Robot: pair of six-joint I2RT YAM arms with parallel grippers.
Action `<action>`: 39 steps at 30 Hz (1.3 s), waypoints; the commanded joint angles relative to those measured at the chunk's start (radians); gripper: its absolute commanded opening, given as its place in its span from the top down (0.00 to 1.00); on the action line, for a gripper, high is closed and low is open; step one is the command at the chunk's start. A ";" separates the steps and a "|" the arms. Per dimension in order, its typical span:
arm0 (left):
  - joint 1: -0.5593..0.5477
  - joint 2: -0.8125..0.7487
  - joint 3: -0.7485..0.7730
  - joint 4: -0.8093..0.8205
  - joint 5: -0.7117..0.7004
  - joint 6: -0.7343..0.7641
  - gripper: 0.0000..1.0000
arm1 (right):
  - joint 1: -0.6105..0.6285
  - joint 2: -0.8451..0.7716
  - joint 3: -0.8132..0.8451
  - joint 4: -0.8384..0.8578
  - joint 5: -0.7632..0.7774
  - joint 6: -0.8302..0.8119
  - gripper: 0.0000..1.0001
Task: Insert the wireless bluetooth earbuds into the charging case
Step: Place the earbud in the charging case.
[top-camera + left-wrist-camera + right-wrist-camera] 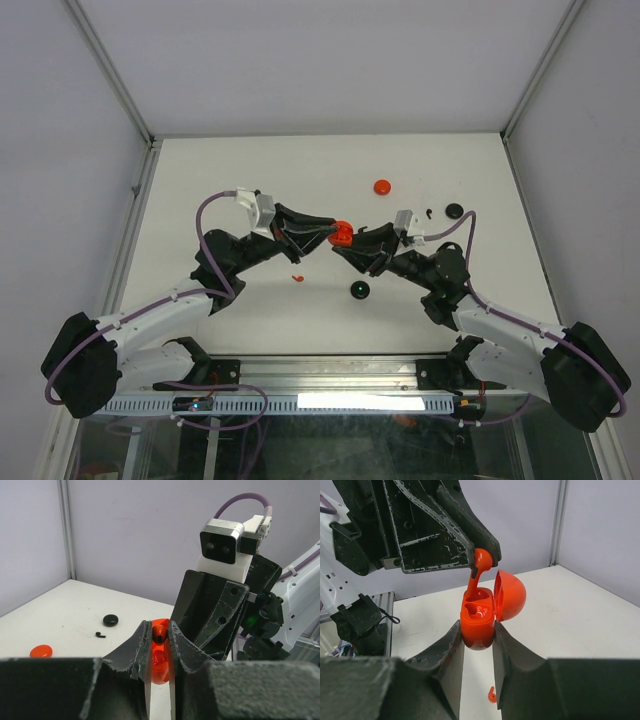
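Note:
My right gripper (pixel 478 631) is shut on the red charging case (pixel 479 621) and holds it upright above the table, lid (pixel 510 595) swung open. My left gripper (pixel 159 630) is shut on a red earbud (pixel 480 566), held stem-down right over the case. The stem tip reaches into the case's far socket; the near socket shows empty. In the top view both grippers (pixel 328 234) (pixel 346 246) meet at the case (pixel 341 235) mid-table. A second red earbud (pixel 297 277) lies on the table below, and a black earbud (pixel 427 213) lies at the right.
A red disc (pixel 382 186) lies behind the grippers, a black disc (pixel 455 210) at the right beside the black earbud, and another black disc (pixel 360 290) with a green spot in front. The table (pixel 220 180) is walled on three sides.

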 commanded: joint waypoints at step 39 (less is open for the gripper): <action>-0.017 -0.100 0.043 -0.237 -0.101 0.017 0.35 | 0.004 -0.058 0.005 0.040 0.049 -0.012 1.00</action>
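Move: The open charging case is some 4 cm below the left hand and about 1 cm to its right; the red earbud is pinched in the left fingers with its lower end at the case's well. On the table about 28 cm down, a black case lies roughly 7 cm to the left hand's right and level with it, and a loose red earbud about 9 cm to its left and 3 cm ahead. The charging case sits right between the right fingertips. Downward, after a near standstill, the left hand sinks about 2 cm, bringing the pinched earbud down into the open case's well and tilting barely 5 degrees. Then its fingers spread wide and let go of the earbud, staying around it. The right hand keeps its grip on the case and holds it almost still beneath. ##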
